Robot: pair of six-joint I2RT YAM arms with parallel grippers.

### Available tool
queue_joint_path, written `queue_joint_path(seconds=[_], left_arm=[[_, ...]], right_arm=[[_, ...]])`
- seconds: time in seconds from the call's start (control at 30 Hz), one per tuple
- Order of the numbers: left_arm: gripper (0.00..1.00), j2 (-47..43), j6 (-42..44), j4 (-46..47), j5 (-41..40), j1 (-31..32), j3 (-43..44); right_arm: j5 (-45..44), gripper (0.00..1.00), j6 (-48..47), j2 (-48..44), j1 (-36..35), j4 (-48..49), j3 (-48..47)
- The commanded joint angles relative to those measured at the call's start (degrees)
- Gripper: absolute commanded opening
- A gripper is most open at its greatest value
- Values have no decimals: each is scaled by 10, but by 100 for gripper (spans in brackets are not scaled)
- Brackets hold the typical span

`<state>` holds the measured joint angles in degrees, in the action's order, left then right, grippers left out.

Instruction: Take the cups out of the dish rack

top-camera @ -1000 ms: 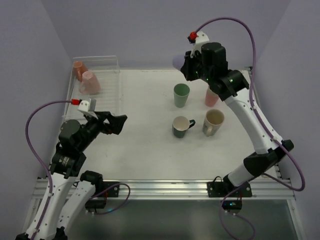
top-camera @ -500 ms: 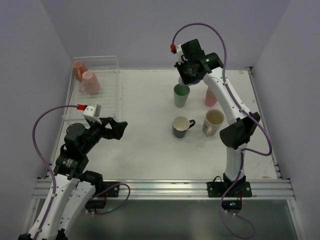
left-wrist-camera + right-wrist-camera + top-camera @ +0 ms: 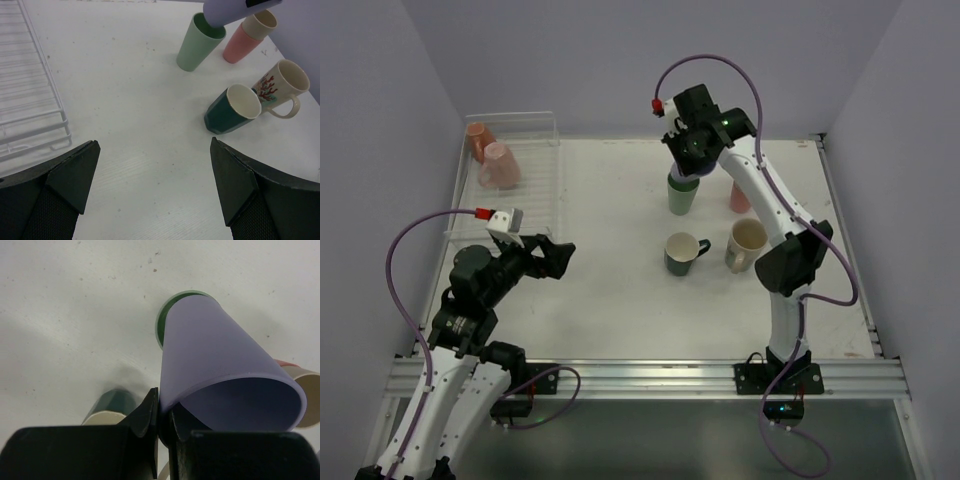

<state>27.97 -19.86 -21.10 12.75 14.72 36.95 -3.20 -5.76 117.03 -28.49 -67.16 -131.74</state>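
Observation:
My right gripper [image 3: 162, 412] is shut on the rim of a purple cup [image 3: 215, 355], held tilted with its base just over the mouth of the green cup [image 3: 161, 325] on the table. From above, the right gripper [image 3: 685, 160] hides most of the purple cup [image 3: 682, 178] above the green cup [image 3: 682, 197]. The dish rack [image 3: 535, 205] at the back left holds a pink cup [image 3: 500, 166] and an orange cup [image 3: 477, 138]. My left gripper [image 3: 560, 250] hangs open over bare table, right of the rack's near end [image 3: 30, 100].
A dark green mug [image 3: 682, 255] and a cream mug [image 3: 747, 245] stand in front of the green cup. A pink cup [image 3: 237, 45] with a beige cup [image 3: 260, 22] stacked in it stands to the green cup's right. Purple walls close in three sides.
The right arm has moved down, carrying the purple cup from higher up to just over the green cup. The left arm shifted slightly, still open.

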Motion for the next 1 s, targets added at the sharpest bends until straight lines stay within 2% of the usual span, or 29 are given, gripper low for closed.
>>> queue_joint_path(seconds=[0.0, 0.73, 0.83, 0.87, 0.97], left_arm=[[100, -2, 18, 14, 2, 3, 2], [100, -1, 19, 12, 0, 4, 3], [100, 0, 18, 12, 0, 4, 4], [100, 1, 19, 12, 0, 4, 4], [100, 3, 18, 12, 0, 4, 2]], right_arm=[[12, 0, -17, 9, -5, -5, -1], [-13, 0, -35, 53, -4, 4, 16], [-21, 8, -35, 50, -5, 18, 19], [-22, 17, -35, 48, -5, 21, 20], [-23, 30, -36, 39, -6, 44, 29]])
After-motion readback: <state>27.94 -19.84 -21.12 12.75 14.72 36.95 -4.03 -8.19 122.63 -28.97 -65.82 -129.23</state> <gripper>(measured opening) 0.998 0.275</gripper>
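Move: The right hand already pinches the purple cup by its rim, the cup's bottom end at the green cup's mouth; the green cup's middle is about 4 cm ahead, 1 cm left and 13 cm below. Level with the green cup, the pink cup stands some 14 cm to its right; the dark green mug is about 16 cm behind it, with the coral mug 14 cm right of that mug. From the idle left hand, the green cup lies roughly 24 cm ahead, 27 cm right and 14 cm down. Down almost straight, by about 5.5 cm, the right hand lowers the tilted purple cup into the green cup's mouth, easing midway and creeping barely a centimetre forward near the end, the wrist tipping only slightly. Once low, its fingers begin to open and let go of the purple rim. ##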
